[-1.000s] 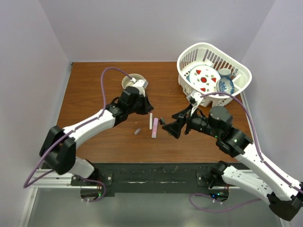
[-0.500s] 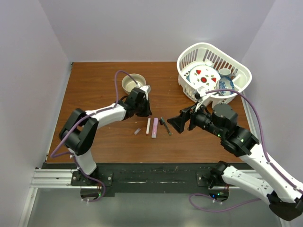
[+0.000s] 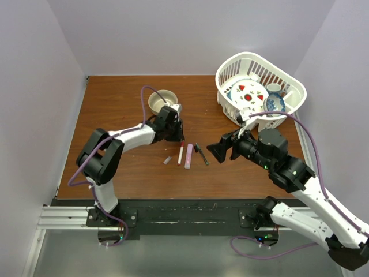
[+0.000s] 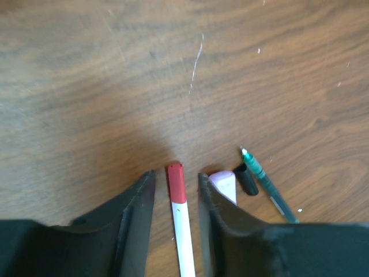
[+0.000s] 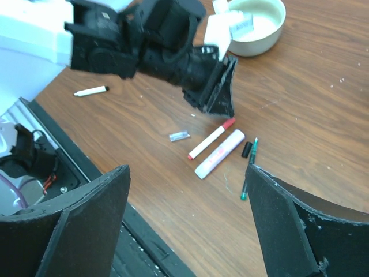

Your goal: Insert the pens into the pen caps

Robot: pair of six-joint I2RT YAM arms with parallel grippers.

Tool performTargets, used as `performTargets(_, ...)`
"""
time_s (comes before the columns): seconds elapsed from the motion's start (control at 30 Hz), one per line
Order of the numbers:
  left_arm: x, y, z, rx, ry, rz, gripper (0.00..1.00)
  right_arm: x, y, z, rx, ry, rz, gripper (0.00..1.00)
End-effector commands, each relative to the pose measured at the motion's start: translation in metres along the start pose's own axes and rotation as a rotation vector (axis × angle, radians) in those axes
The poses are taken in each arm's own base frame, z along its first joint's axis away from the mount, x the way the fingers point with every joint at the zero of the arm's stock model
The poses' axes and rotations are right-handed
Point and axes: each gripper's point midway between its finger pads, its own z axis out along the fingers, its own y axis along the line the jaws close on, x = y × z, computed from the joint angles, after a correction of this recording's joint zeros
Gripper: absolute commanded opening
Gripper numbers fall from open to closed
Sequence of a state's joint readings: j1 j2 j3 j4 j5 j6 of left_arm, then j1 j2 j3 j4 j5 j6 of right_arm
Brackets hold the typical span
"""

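Note:
A white pen with a red cap (image 4: 176,183) on its far end lies on the table between the fingers of my left gripper (image 4: 176,174), which is open with a gap on each side of the pen. Beside it lie the pink marker (image 4: 223,184), a black cap (image 4: 247,179) and a dark green pen (image 4: 268,186). From above, the red-capped pen (image 3: 180,151), pink marker (image 3: 189,156) and dark pen (image 3: 202,154) lie side by side. A small grey cap (image 3: 168,160) lies left of them. My right gripper (image 5: 187,168) hangs wide open and empty above them.
A tan bowl (image 3: 161,101) stands behind the left gripper (image 3: 180,138). A white basket (image 3: 259,92) of dishes sits at the back right. Another white pen with a dark cap (image 5: 91,91) lies farther off, near the table's edge.
The left gripper's jaws have parted and the red cap now shows on the white pen's far end. The right arm drew back slightly to the right.

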State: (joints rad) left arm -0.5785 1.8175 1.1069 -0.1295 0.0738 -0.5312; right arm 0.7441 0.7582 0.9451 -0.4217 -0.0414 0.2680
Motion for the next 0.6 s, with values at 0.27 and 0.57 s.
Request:
performTargets(0.27, -0.082, -0.015, -0.091, 0.022, -0.243, 0.128, 0.59, 0.065, -0.05, 0.059, 0.222, 0.216, -0.019, 0.63)
performTargets(0.57, -0.064, -0.001, -0.15, 0.047, -0.279, 0.175, 1.0, 0.128, -0.097, 0.111, 0.341, 0.395, 0.01, 0.47)
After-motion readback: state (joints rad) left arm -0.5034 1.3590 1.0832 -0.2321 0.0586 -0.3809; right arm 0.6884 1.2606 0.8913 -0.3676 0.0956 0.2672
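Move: The green pen's middle lies about 10 cm ahead of the right hand, 3 cm to its left and 27 cm below; from there the black cap is about 13 cm ahead and 5 cm left, and the pink pen 10 cm ahead and 9 cm left. From the left hand, low over the table, the black cap is some 2 cm back and 6 cm right, the green pen 5 cm back and 9 cm right, and the capped red pen's middle 5 cm back and 1 cm left. The right hand sinks about 17 cm and reaches some 7 cm forward towards the green pen, tipping its fingers down roughly 30 degrees and narrowing them from wide to about half open, still clear above the table. Meanwhile the left hand backs away from the capped red pen, rising some 16 cm, mostly in the later part, and drifting about 5 cm left as its fingers tilt up about 20 degrees and spread from partly to fully open. ##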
